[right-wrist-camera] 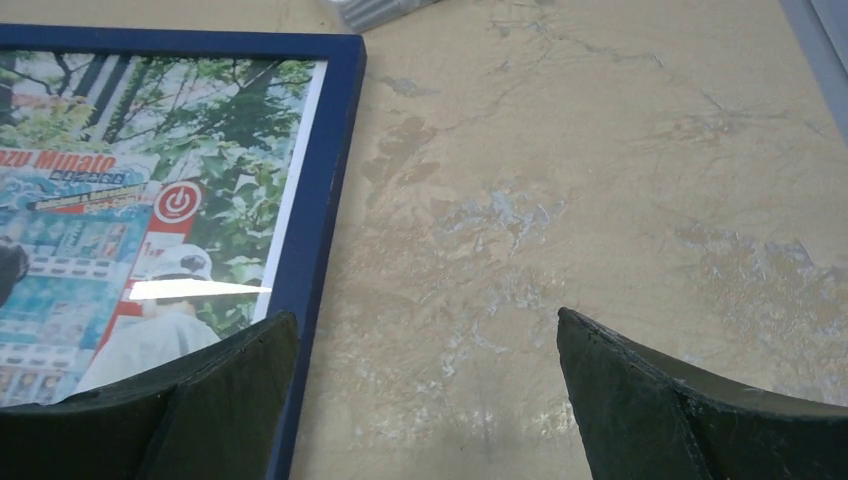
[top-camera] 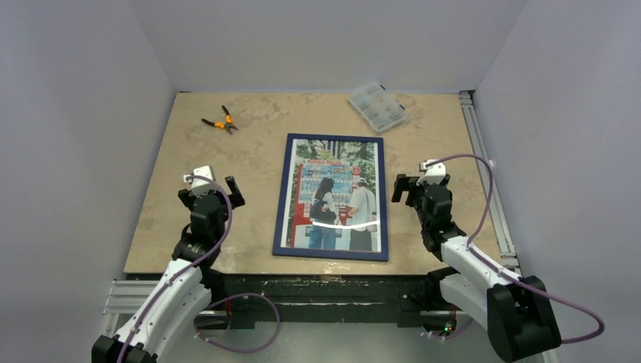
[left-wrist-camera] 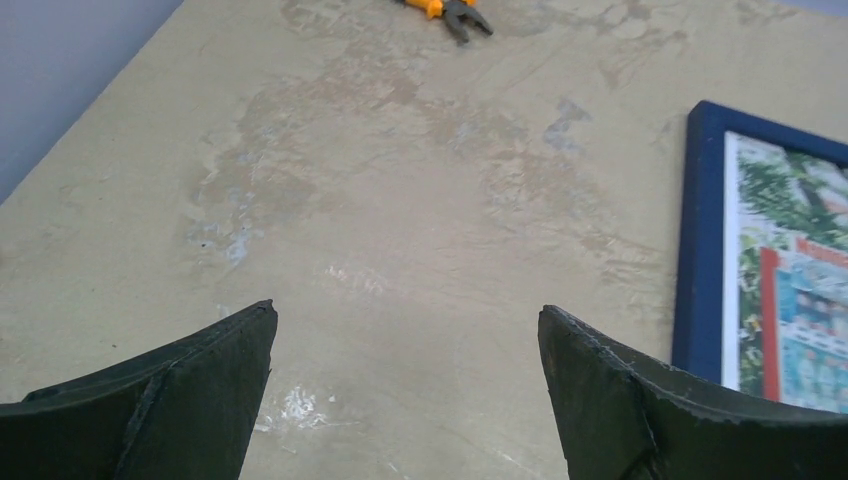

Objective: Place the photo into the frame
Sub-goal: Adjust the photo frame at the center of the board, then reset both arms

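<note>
The frame (top-camera: 283, 198) lies flat in the middle of the table, its dark blue face up. Inside it, under the pane, sits the photo (top-camera: 332, 197) of two people at red-and-white vending machines with green trees. My left gripper (top-camera: 213, 184) hovers open to the left of the frame, nothing between its fingers. My right gripper (top-camera: 413, 185) stands open just right of the frame, also empty. The left wrist view shows the frame's blue rail (left-wrist-camera: 704, 240) at the right edge. In the right wrist view the frame rail (right-wrist-camera: 320, 200) and photo (right-wrist-camera: 130, 200) fill the left side.
Orange-handled pliers (top-camera: 220, 121) lie at the back left of the table. A clear plastic parts box (top-camera: 376, 107) sits at the back right. A metal rail (top-camera: 484, 166) runs along the table's right edge, and grey walls close in on three sides.
</note>
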Controlling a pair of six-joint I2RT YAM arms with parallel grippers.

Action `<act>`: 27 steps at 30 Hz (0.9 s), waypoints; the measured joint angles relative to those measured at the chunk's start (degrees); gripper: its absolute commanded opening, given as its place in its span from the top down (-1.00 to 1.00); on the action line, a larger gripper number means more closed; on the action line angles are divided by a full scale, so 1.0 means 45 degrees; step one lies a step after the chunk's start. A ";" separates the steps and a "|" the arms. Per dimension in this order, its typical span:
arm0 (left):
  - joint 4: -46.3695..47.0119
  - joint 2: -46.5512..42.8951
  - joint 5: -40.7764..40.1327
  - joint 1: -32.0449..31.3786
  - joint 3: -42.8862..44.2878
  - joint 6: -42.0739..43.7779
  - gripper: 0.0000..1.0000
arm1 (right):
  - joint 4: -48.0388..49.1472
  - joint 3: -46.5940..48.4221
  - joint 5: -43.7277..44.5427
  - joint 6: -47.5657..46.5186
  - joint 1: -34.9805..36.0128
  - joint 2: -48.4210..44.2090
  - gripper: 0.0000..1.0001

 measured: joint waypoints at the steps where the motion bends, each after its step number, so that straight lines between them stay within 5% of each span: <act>1: 0.0510 0.0311 -0.0117 0.0024 -0.0219 0.0287 -1.00 | 0.0617 -0.0194 0.0078 -0.0219 0.0000 0.0379 -0.96; 17: 1.3974 0.9991 0.2079 0.3055 -0.2142 0.2720 -1.00 | 0.9258 -0.0850 0.1069 -0.0831 -0.1865 0.7096 -0.96; 27: 1.2526 1.0146 0.3206 0.3181 -0.0024 0.3007 -1.00 | 0.8966 0.0170 0.1132 -0.0704 -0.1996 0.7247 -0.97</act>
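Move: The photo frame lies finished on the board, its middle about 34 cm to the left gripper's right, some 4 cm ahead and 13 cm below. The pliers are roughly 28 cm ahead of that gripper and 4 cm to its left. From the right gripper the photo frame's middle is about 24 cm to the left, level with it fore and aft, 10 cm below; the plastic box is some 32 cm ahead and 7 cm left. Take both empty, open grippers clear of the finished photo frame. Send the left one forward about 10 cm over bare board towards the pliers, drifting left, dipping and then partly rising. Bring the right one forward and to its right, some 6 cm each way, dipping then lifting slightly as it turns clockwise; tip both sets of fingertips up a little and touch nothing. ##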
